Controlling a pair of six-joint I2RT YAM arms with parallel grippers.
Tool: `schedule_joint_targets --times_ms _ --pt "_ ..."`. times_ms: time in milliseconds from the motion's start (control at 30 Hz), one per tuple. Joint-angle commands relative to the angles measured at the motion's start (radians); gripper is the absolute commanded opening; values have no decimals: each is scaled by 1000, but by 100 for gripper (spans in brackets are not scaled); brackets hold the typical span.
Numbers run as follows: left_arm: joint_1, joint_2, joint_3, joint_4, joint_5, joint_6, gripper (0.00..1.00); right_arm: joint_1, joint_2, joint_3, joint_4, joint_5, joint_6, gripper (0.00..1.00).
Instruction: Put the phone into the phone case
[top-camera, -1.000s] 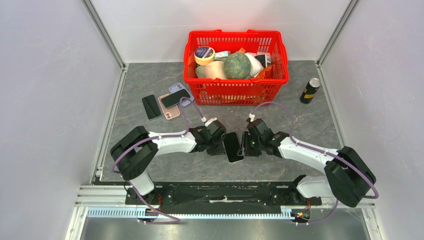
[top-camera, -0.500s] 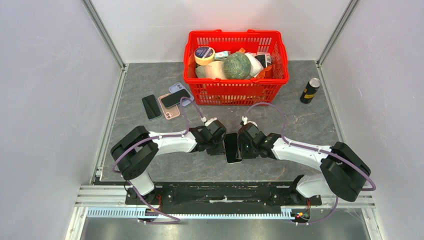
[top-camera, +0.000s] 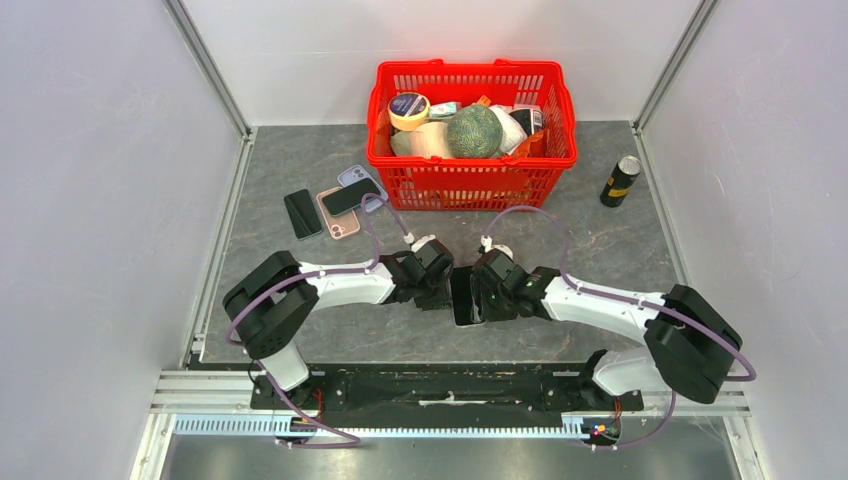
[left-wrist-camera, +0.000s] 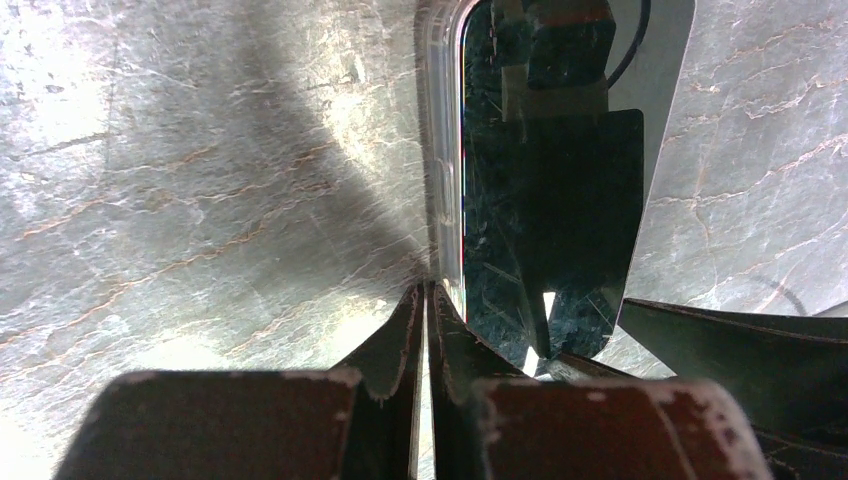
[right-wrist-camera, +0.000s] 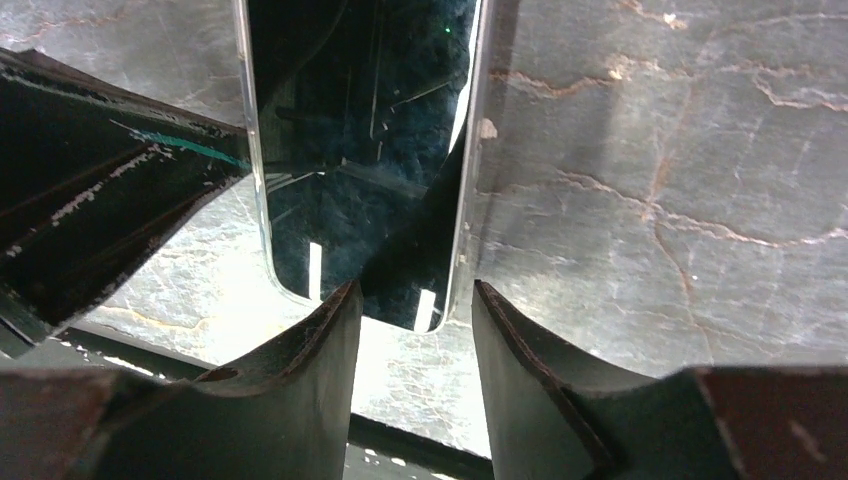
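Note:
A black phone (top-camera: 462, 297) lies screen-up in a clear phone case (left-wrist-camera: 441, 150) at the middle of the table, between my two grippers. My left gripper (top-camera: 445, 291) is shut, and its tips meet on the case's left rim (left-wrist-camera: 428, 292). The phone's dark glass (left-wrist-camera: 540, 180) reflects the arm above it. My right gripper (top-camera: 483, 296) is open at the phone's right side. In the right wrist view its fingers straddle the near right corner of the phone (right-wrist-camera: 360, 150) and the case's rim (right-wrist-camera: 478, 150), touching neither; the gripper's middle (right-wrist-camera: 415, 292) is just below that corner.
A red basket (top-camera: 470, 186) full of groceries stands behind the grippers. A dark can (top-camera: 620, 180) stands at the back right. Several other phones and cases (top-camera: 336, 205) lie at the back left. Walls close in both sides.
My right gripper has moved only slightly beside the phone and opened wider. The phone has shifted slightly left and straightened. The left gripper stays shut in place.

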Motion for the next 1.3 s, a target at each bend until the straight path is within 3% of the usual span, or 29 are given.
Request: schedule_joint_targets --times_ms 0,167,733,967,1267 --pt "-7 18 22 27 -1 -22 9 -2 -53 30 -59 16 7 52" --pt "-7 16 20 27 -1 -22 9 -20 -84 10 -65 6 32 50" --pt "-7 24 28 27 1 -22 8 -28 2 1 -29 -23 47 22" --pt "-7 29 35 27 3 -23 8 -26 41 -11 4 -58 53 0" --pt "-6 39 42 28 6 -22 8 -14 113 -32 51 -46 71 0"
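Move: The phone lies on its clear case, long side running forward. Its middle is about 5 cm ahead of the right fingertips, 2 cm to their left and about 1 cm below them, so they are over its near end; the case's middle has practically the same place. From the left fingers, at the case's left edge, the phone's middle is some 3 cm ahead and 4 cm to the right, about 1 cm lower. The phone's near end gets a renewed press: the half-open right hand rises about 1 cm, easing slightly right, then shuts its fingers completely while sinking 1.5 cm, until the closed tips bear on the glass. At the very end they shift left about 1.5 cm. The left hand keeps its nearly shut fingertips against the case's left edge. ##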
